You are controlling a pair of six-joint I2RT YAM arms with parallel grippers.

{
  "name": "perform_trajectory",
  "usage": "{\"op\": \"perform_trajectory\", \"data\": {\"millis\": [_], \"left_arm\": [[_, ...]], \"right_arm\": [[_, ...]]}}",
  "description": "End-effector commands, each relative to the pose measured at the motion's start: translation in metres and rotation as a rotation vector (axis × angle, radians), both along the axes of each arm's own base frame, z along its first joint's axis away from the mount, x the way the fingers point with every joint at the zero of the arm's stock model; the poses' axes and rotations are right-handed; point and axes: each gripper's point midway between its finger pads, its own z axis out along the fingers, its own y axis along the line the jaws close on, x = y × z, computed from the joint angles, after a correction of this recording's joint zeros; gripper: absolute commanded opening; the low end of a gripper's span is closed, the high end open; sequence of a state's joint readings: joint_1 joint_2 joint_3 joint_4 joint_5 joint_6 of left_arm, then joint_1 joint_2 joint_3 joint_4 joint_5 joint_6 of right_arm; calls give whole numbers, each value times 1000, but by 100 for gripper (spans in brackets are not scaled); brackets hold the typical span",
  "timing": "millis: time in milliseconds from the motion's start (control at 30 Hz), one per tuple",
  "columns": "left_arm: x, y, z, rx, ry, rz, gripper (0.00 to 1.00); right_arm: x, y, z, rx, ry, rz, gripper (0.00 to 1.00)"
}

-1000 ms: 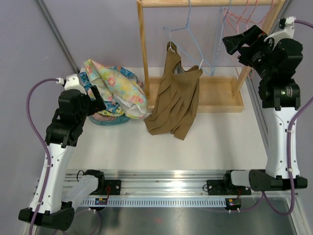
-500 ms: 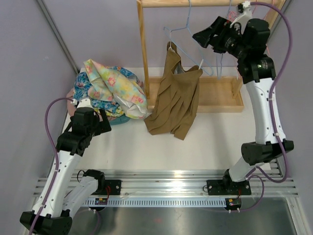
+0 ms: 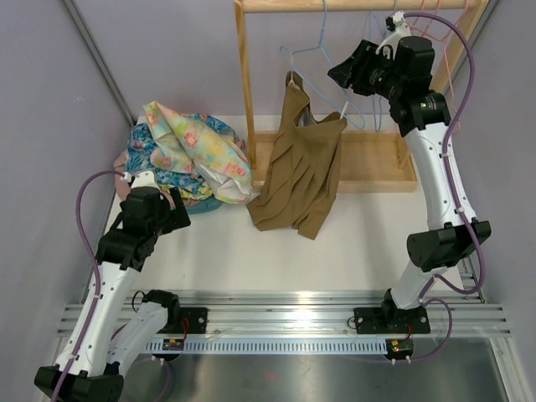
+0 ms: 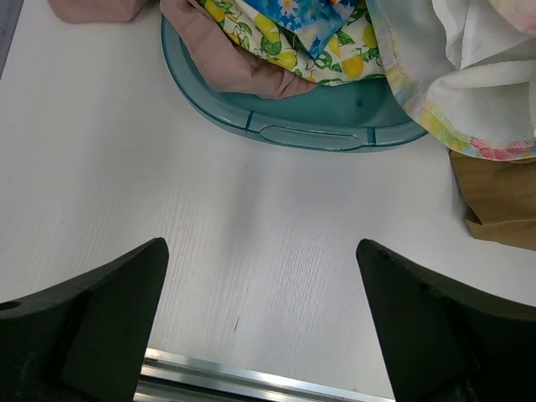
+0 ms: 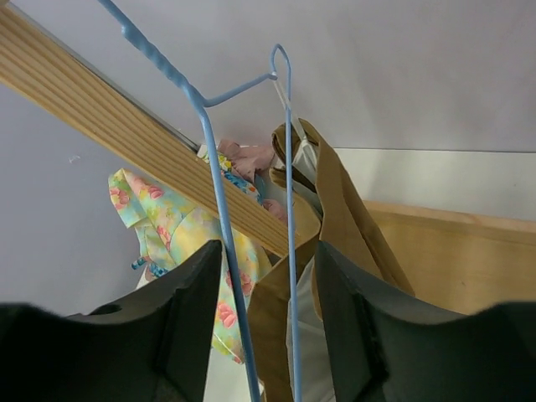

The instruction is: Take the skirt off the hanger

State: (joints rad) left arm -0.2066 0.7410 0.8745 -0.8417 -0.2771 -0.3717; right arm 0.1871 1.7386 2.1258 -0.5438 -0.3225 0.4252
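Observation:
A brown skirt [image 3: 297, 176] hangs from a light-blue wire hanger [image 3: 322, 71] on the wooden rack [image 3: 244, 75], its hem resting on the table. My right gripper [image 3: 345, 69] is raised beside the hanger. In the right wrist view its jaws [image 5: 268, 251] stand partly narrowed around two of the hanger's blue wires [image 5: 289, 167], still apart from each other, with the skirt [image 5: 347, 218] just behind. My left gripper [image 4: 261, 251] is wide open and holds nothing, low over the white table in front of the teal basket [image 4: 310, 126].
A pile of flowered clothes [image 3: 188, 142] fills the teal basket [image 3: 188, 207] at the left. More wire hangers [image 3: 419, 25] hang at the rack's right end. The rack's wooden base tray [image 3: 377, 163] lies behind the skirt. The rack's wooden post [image 5: 100, 100] crosses the right wrist view.
My right arm swung left from the rack's right end to the blue hanger, and its jaws narrowed around the wires. The left arm drew back and down from the clothes pile.

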Motion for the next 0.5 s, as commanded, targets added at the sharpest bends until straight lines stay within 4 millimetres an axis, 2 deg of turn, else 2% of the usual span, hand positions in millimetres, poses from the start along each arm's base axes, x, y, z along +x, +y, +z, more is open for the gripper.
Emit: {"op": "perform_trajectory", "data": {"millis": [0, 33, 100, 200, 233, 400, 467], "left_arm": [[8, -4, 8, -20, -53, -4, 99], [9, -4, 9, -21, -56, -6, 99], [9, -4, 9, -20, -55, -4, 99], [8, -2, 8, -16, -53, 3, 99], [8, -2, 8, -16, -55, 4, 99], [8, -1, 9, -13, -60, 6, 99], [8, -1, 9, -12, -61, 8, 99]], "right_arm": [[7, 17, 6, 7, -42, 32, 54], [8, 19, 4, 5, -36, 37, 47], [10, 25, 3, 5, -28, 50, 40], [12, 28, 7, 11, -33, 54, 13], [13, 29, 7, 13, -31, 54, 0], [3, 31, 34, 31, -91, 77, 0], [-5, 32, 55, 41, -141, 91, 0]]}}
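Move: The near arm of the blue hanger carrying the brown skirt runs between the right hand's half-open fingers, about 2 cm ahead, 3 cm to the left and 1 cm below. The skirt's middle is some 4 cm nearer the robot, 8 cm to the left and 20 cm down; an empty blue hanger hangs about 10 cm to the right, 3 cm farther out. From the left hand, the skirt's hanger is roughly 27 cm ahead, 32 cm to the right and 25 cm up. The right fingers shut on the near wire of the skirt's blue hanger, pinching it just below the neck, while the hand sweeps about 3.5 cm left towards the skirt. On the way it reaches about 1.5 cm forward and dips as much, then eases partly back and up with the wire between its fingertips, turning some 5 degrees counter-clockwise. ##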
